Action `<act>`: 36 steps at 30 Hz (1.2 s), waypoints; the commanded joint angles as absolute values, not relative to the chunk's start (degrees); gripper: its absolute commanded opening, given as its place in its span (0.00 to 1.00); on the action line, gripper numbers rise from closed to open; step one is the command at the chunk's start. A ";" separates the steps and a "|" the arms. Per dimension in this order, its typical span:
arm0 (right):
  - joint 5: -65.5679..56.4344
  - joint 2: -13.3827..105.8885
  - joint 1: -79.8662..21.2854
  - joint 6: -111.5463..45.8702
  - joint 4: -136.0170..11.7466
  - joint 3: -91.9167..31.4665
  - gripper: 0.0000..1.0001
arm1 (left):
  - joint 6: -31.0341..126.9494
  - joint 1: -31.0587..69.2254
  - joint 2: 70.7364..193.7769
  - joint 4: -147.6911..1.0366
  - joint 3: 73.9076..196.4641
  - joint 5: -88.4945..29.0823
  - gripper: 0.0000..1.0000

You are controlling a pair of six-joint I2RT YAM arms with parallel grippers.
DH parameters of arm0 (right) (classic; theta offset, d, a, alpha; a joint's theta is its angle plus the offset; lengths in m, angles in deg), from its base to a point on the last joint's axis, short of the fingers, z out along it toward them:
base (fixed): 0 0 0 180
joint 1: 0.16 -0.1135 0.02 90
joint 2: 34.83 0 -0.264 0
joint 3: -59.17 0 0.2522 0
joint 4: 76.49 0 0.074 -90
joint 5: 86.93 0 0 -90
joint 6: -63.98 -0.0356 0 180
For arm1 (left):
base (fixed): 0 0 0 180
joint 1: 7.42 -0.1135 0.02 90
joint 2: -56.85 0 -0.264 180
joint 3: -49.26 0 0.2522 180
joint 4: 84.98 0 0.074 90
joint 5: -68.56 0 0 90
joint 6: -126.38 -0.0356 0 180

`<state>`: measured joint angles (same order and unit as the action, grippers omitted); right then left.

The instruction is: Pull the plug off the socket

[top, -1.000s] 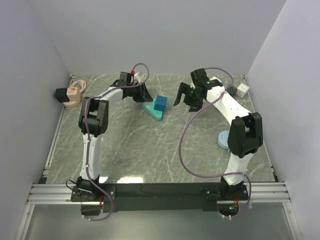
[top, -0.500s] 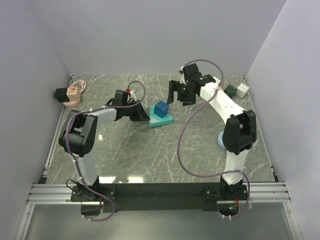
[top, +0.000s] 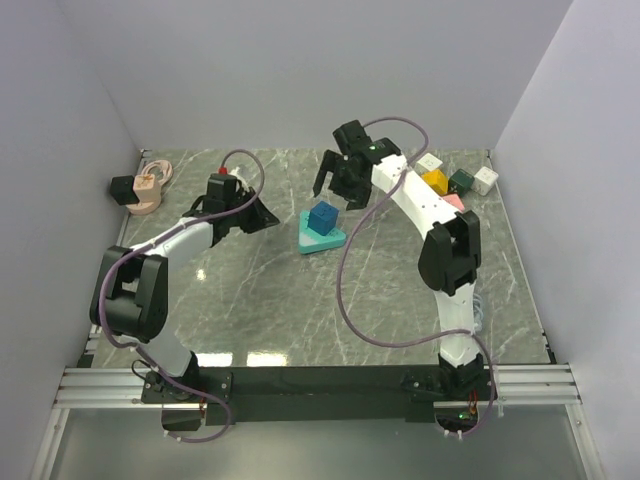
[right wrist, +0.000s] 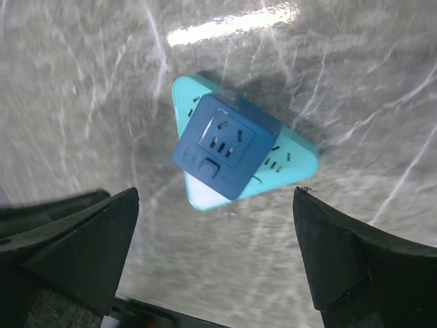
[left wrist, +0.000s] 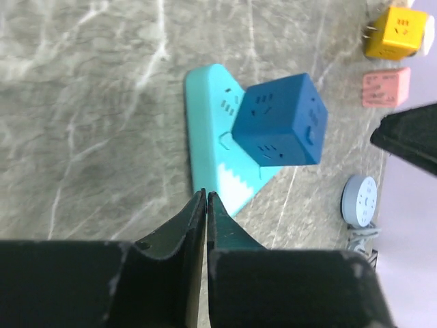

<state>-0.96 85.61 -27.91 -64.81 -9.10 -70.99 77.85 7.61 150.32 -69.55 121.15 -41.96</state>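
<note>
A dark blue cube plug stands plugged into a teal triangular socket lying flat on the marble table. My left gripper hovers to the left of the socket, shut on nothing. In the left wrist view its tips end just short of the socket, with the plug beyond. My right gripper hangs open just behind and above the plug. In the right wrist view the plug and socket show between the wide-spread fingers of the gripper.
Yellow, pink, dark green and white cube plugs sit at the back right. A beige socket with a black plug lies at the far left. A grey-blue round disc lies right of the socket.
My left gripper has shut and its arm has swung left, away from the socket, which slid a little to the right. My right gripper has moved left to just behind the plug.
</note>
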 commanded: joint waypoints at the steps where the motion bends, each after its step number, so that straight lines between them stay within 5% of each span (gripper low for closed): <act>1: 4.92 89.44 -28.29 -79.26 -3.33 -76.04 1.00 | 79.35 7.26 148.35 -68.15 120.94 -40.52 0.10; 15: -4.38 103.43 -28.90 -83.69 -2.96 -85.73 0.98 | 79.62 5.59 143.51 -70.25 113.64 -42.45 0.10; 18: -9.11 99.13 -29.52 -81.05 -10.32 -77.05 0.79 | 78.66 5.59 144.82 -70.34 114.17 -44.81 0.13; 21: -11.07 93.68 -29.52 -79.38 -16.58 -67.72 0.04 | 76.55 5.68 147.89 -70.17 115.66 -48.07 0.21; 22: -11.51 92.71 -29.52 -77.89 -17.02 -65.97 0.00 | 76.11 5.59 148.34 -70.52 115.84 -50.34 0.24; 30: -22.14 87.69 -29.61 -68.22 -21.25 -63.66 0.00 | 78.13 6.21 150.45 -80.62 115.40 -58.36 0.60; 36: -27.50 86.46 -29.69 -68.21 -25.11 -61.91 0.00 | 75.40 7.96 154.66 -77.20 118.91 -56.78 0.64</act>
<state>-20.59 91.10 -29.27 -68.70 -20.03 -62.62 77.24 7.15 152.38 -76.22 116.23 -55.27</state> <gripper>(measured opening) 0.709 0.643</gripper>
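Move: The blue plug sits on the teal socket, about 10 cm below the right hand's open fingers, some 3 cm to their left and 1 cm farther out. From that hand the socket's middle is 4 cm left, 1 cm back and about 13 cm down; the yellow block is roughly 22 cm right and 12 cm ahead, 13 cm down. From the left hand the socket lies about 10 cm right, 2 cm ahead and 9 cm down, the plug some 11 cm right, 4 cm ahead and 6 cm down. The right hand drops about 9 cm onto the blue plug, drifting left, closes its wide-open fingers on the plug's two sides, then keeps that grip while carrying it some 4 cm back, 3 cm left and 4 cm up, its left side tipping up and the wrist swinging counter-clockwise. Meanwhile the left hand first eases back, left and a little down, then opens its nearly shut fingers well past half and comes about 4 cm right, turning some 10 degrees clockwise, to face the socket's near edge, with no touch to be seen. ##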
